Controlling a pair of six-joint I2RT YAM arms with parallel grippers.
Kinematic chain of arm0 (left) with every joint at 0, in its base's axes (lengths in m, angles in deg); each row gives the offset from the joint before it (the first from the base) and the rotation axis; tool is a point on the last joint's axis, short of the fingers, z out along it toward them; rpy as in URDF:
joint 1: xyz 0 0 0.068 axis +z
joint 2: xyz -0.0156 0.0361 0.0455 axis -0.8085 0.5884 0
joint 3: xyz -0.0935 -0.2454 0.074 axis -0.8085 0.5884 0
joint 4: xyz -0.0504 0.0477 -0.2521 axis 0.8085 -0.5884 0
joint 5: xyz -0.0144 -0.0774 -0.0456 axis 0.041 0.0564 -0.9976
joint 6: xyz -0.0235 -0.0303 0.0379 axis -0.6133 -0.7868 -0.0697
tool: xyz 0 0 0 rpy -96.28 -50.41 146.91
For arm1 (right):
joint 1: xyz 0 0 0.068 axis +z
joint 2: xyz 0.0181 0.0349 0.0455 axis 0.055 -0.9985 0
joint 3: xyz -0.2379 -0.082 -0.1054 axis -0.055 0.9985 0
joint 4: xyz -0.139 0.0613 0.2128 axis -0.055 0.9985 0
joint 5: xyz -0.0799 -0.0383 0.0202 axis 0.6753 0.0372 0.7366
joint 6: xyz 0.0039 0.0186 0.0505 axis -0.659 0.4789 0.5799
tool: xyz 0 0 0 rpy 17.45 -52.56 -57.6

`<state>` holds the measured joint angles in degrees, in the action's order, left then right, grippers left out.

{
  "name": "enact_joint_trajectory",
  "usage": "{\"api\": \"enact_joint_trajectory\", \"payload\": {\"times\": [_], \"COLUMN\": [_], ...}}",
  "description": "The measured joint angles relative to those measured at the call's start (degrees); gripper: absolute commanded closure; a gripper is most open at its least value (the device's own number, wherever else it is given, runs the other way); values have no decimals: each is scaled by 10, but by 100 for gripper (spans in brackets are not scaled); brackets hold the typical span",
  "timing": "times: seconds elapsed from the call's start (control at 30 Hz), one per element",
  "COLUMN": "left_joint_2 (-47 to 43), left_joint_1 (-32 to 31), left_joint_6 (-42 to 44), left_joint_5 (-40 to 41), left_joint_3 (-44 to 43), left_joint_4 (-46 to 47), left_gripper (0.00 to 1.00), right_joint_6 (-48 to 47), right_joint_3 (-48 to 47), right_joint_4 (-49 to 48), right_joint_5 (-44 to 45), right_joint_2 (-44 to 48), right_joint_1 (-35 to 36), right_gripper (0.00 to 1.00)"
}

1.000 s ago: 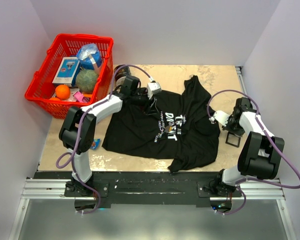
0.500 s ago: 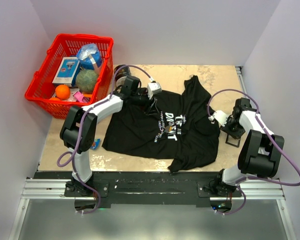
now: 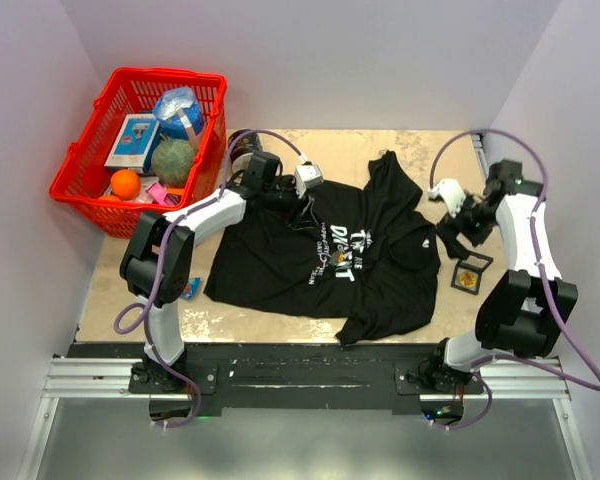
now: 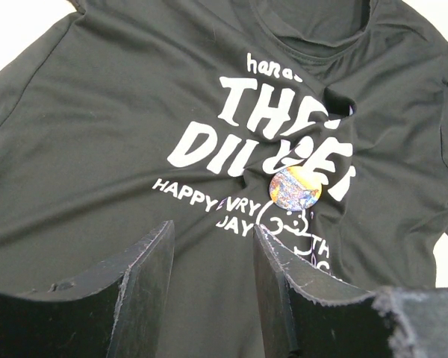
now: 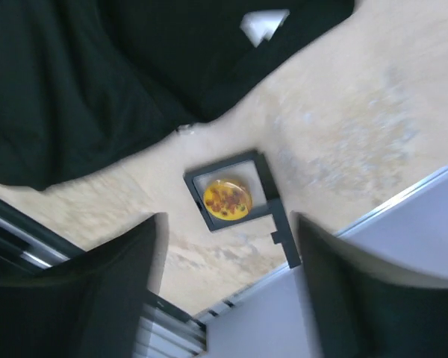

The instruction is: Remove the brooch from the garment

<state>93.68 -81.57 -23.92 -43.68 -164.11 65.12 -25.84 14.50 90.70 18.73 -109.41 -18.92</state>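
The garment point(image 3: 280, 260), a black T-shirt with white lettering, lies spread across the table. A round multicoloured brooch point(image 4: 295, 187) is pinned on the garment point(image 4: 97, 112) amid the lettering. My left gripper point(image 4: 213, 227) hovers open over the chest print, a short way short of the brooch, with nothing between its fingers. In the top view the left gripper point(image 3: 302, 205) is on the hem side of the print. My right gripper point(image 5: 225, 224) is open and empty, raised above the table off the shirt's collar end, also seen as the right gripper point(image 3: 455, 225).
A small black square frame point(image 5: 226, 199) holding a yellow disc lies on the table beside the shirt's collar end, the same frame point(image 3: 467, 279) near the right edge. A red basket point(image 3: 170, 73) of assorted items stands at the back left. A small blue object point(image 3: 190, 290) lies by the left arm.
My right gripper has opened and lifted up and away toward the back, leaving the black frame lying on the table. The left arm and the shirt have not moved.
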Motion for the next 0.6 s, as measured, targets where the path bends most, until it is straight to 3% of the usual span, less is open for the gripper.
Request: {"api": "enact_joint_trajectory", "payload": {"times": [0.03,0.1,0.17,0.33,0.47,0.6], "left_joint_2": [0,0,0,0,-1,-14], "left_joint_1": [0,0,0,0,2,23], "left_joint_6": [0,0,-2,-5,0,-22], "left_joint_5": [0,0,2,23,73,112], "left_joint_3": [-1,-5,-14,-75,-178,-244], "left_joint_4": [-1,-8,-13,-43,-76,-72], "left_gripper": [45,31,1,1,1,1], "right_joint_6": [16,49,100,315,487,592], "right_joint_3": [-35,-111,-184,-332,-395,-494], "right_joint_4": [18,52,62,-4,-78,-127], "right_joint_5": [-28,-83,-133,-188,-141,-97], "right_joint_2": [0,-10,-32,-110,-142,-174], "right_joint_1": [0,0,2,4,4,4], "right_gripper": [1,1,1,1,1,1]}}
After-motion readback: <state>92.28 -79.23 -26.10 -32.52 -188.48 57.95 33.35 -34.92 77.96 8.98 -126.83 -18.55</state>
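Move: Already let go, the brooch lies in the black tray about 9 cm below the right hand, some 4 cm back from it and 4 cm to its right; the garment's small white tag lies roughly 5 cm ahead of that hand and 6 cm to its left. A round badge on the print is about 28 cm left and 3 cm ahead. From the left hand the brooch is some 40 cm right and 12 cm back. Pulling away from the tray with nothing in its fingers, the right hand sweeps up and forward, about 20 cm each way, opening wide as it turns clockwise and swings its fingers from down towards forward. The left hand, just after, opens from half to wide and lifts some 16 cm off from over the garment, drifting about 8 cm forward. ##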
